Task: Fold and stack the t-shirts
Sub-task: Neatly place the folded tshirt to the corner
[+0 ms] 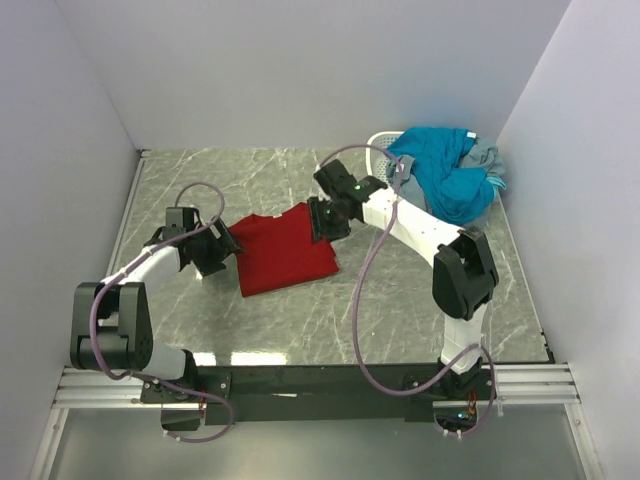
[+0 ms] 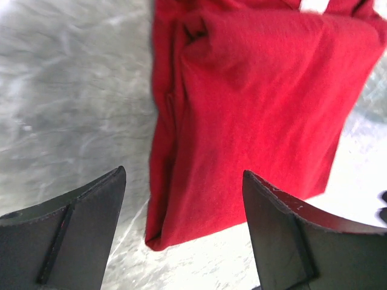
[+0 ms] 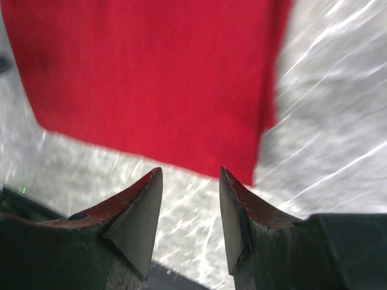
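Note:
A folded dark red t-shirt (image 1: pixel 284 250) lies flat in the middle of the table. It fills the left wrist view (image 2: pixel 254 115) and the right wrist view (image 3: pixel 151 78). My left gripper (image 1: pixel 226 250) is open and empty just off the shirt's left edge (image 2: pixel 183 175). My right gripper (image 1: pixel 322 222) is open and empty above the shirt's near right corner. A teal-blue t-shirt (image 1: pixel 445 170) and a grey one (image 1: pixel 487 158) are heaped in a white basket (image 1: pixel 380 145) at the back right.
The table is grey marble (image 1: pixel 400 300). White walls enclose it on the left, back and right. The arms' base rail (image 1: pixel 320 385) runs along the near edge.

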You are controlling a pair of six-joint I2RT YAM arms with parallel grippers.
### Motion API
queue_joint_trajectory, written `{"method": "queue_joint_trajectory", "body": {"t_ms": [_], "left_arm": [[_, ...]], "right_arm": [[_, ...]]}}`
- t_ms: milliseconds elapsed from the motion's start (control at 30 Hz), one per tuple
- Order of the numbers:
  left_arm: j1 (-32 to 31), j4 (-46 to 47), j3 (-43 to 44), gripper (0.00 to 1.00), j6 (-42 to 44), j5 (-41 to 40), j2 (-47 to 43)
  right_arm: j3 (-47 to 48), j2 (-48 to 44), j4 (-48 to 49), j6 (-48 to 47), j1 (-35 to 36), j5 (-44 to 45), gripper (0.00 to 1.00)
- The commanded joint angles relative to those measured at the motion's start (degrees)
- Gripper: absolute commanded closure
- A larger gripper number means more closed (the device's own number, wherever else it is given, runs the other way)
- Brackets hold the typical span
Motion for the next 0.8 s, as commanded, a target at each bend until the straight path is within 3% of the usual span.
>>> {"method": "queue_joint_trajectory", "body": {"t_ms": [0,200,767], "left_arm": [[-0.1,10.01,-2.33,0.17,1.39,6.12,0.59],[-0.1,16.15,-3.39,0.17,1.74,7.8,5.34],[-0.1,19.6,-1.72,0.19,0.69,4.02,14.22]], "right_arm": [[-5.49,-5.37,6.12,2.99,1.59,-2.2,0.51],[-8.84,-9.07,5.95,2.73,2.65,-1.06,0.51],[-8.24,-10.4,4.72,1.67,2.74,-1.58,0.51]]}}
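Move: The folded t-shirt's middle is about 13 cm to the right of my left hand, 2 cm ahead and some 5 cm below; its rumpled far-left corner is roughly 8 cm ahead of that hand, 2 cm right and 4 cm lower. From my right hand the shirt's middle lies about 8 cm left, level fore and aft, and 11 cm down. The clothes basket is some 33 cm right of my right hand and 20 cm ahead. I bring my open left hand down and to the right, about 2 cm each way, then slide it forward some 4 cm along the shirt's left edge towards the rumpled far-left corner, the fingers tipping up a little. My right hand draws back nearly 4 cm over the shirt's right part with a slight dip, then rises a couple of centimetres and hovers, half open. ##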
